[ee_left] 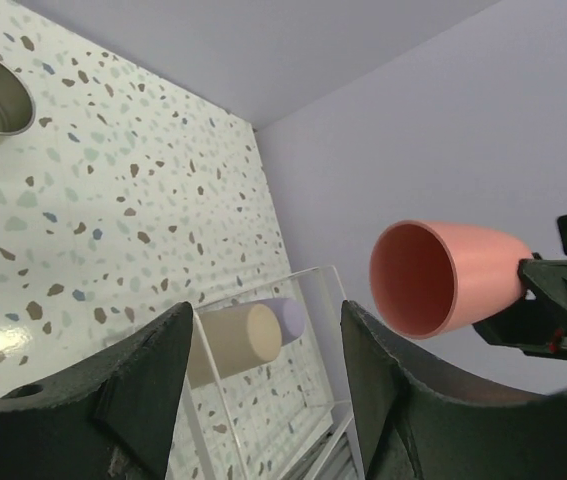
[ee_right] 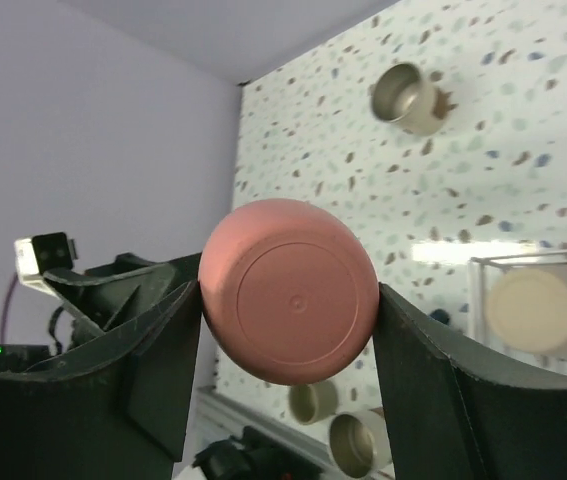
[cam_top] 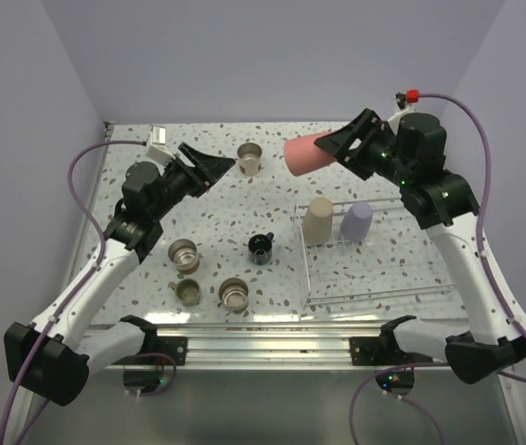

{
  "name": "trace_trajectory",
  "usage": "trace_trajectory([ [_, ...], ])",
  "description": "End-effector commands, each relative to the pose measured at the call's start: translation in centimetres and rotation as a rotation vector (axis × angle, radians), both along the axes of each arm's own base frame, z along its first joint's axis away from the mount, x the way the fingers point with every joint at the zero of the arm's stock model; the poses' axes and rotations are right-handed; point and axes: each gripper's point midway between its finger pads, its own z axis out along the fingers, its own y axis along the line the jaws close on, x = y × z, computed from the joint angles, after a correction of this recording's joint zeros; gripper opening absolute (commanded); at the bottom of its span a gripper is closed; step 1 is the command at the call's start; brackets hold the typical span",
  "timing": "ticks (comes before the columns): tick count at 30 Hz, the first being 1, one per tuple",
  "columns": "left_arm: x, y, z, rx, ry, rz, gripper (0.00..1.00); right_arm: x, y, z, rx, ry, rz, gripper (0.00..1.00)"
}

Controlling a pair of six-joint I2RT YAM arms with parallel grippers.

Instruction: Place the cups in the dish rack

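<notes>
My right gripper (cam_top: 341, 148) is shut on a coral-red cup (cam_top: 309, 154), held on its side in the air above the table's back, mouth towards the left arm. In the right wrist view the cup's base (ee_right: 288, 290) fills the space between the fingers. My left gripper (cam_top: 218, 165) stands open and empty, a short way left of that cup; its wrist view shows the cup's mouth (ee_left: 418, 278) beyond the right finger (ee_left: 393, 400). The dish rack (cam_top: 302, 255) sits right of centre with a beige cup (cam_top: 317, 221) and a lavender cup (cam_top: 357, 222) upside down in it.
One steel cup (cam_top: 250, 158) stands at the back between the grippers. Three more steel cups (cam_top: 184, 254) (cam_top: 188, 291) (cam_top: 234, 294) and a black mug (cam_top: 261, 247) stand on the speckled table left of the rack. Lavender walls close in the sides.
</notes>
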Motion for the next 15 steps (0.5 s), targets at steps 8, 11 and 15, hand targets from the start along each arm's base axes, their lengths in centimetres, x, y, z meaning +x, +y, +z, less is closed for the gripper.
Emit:
trace_trajectory([
  [8, 2.5, -0.3, -1.9, 0.192, 0.004, -0.031, 0.63, -2.6, -12.1, -1.0, -0.560, 0.004, -0.338, 0.00],
  [11, 3.1, -0.5, -3.2, 0.241, 0.039, -0.046, 0.62, -3.7, -15.7, -2.1, -0.715, 0.055, -0.444, 0.00],
  [15, 4.4, -0.4, -3.1, 0.321, 0.037, -0.045, 0.60, -4.6, -19.6, -3.5, -0.867, 0.133, -0.579, 0.00],
])
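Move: The right hand already holds the pink cup by its base; the free rack space beyond the purple cup is about 24 cm right, 1 ahead, 33 below. The purple cup is 12 cm right, the tan cup directly beneath, both 1 ahead and 33 down. The empty left hand has the steel cup about 28 cm ahead, 7 right, 29 below, with the black cup 6 back, 11 right, equally low. Keeping its grip on the pink cup, the right hand sweeps some 15 cm to the right, easing slightly back and sinking about 3 cm late on, past over the tan and purple cups towards the free rack space, while the wrist rolls its left side down and swings clockwise until the fingers point nearly forward and more downward, about 45 degrees of turn in all. Meanwhile the left hand, fingers staying open and its left side rolling up some 15 degrees, sinks about 5 cm and goes nearly 4 cm forward towards the steel cup, not yet touching it. ##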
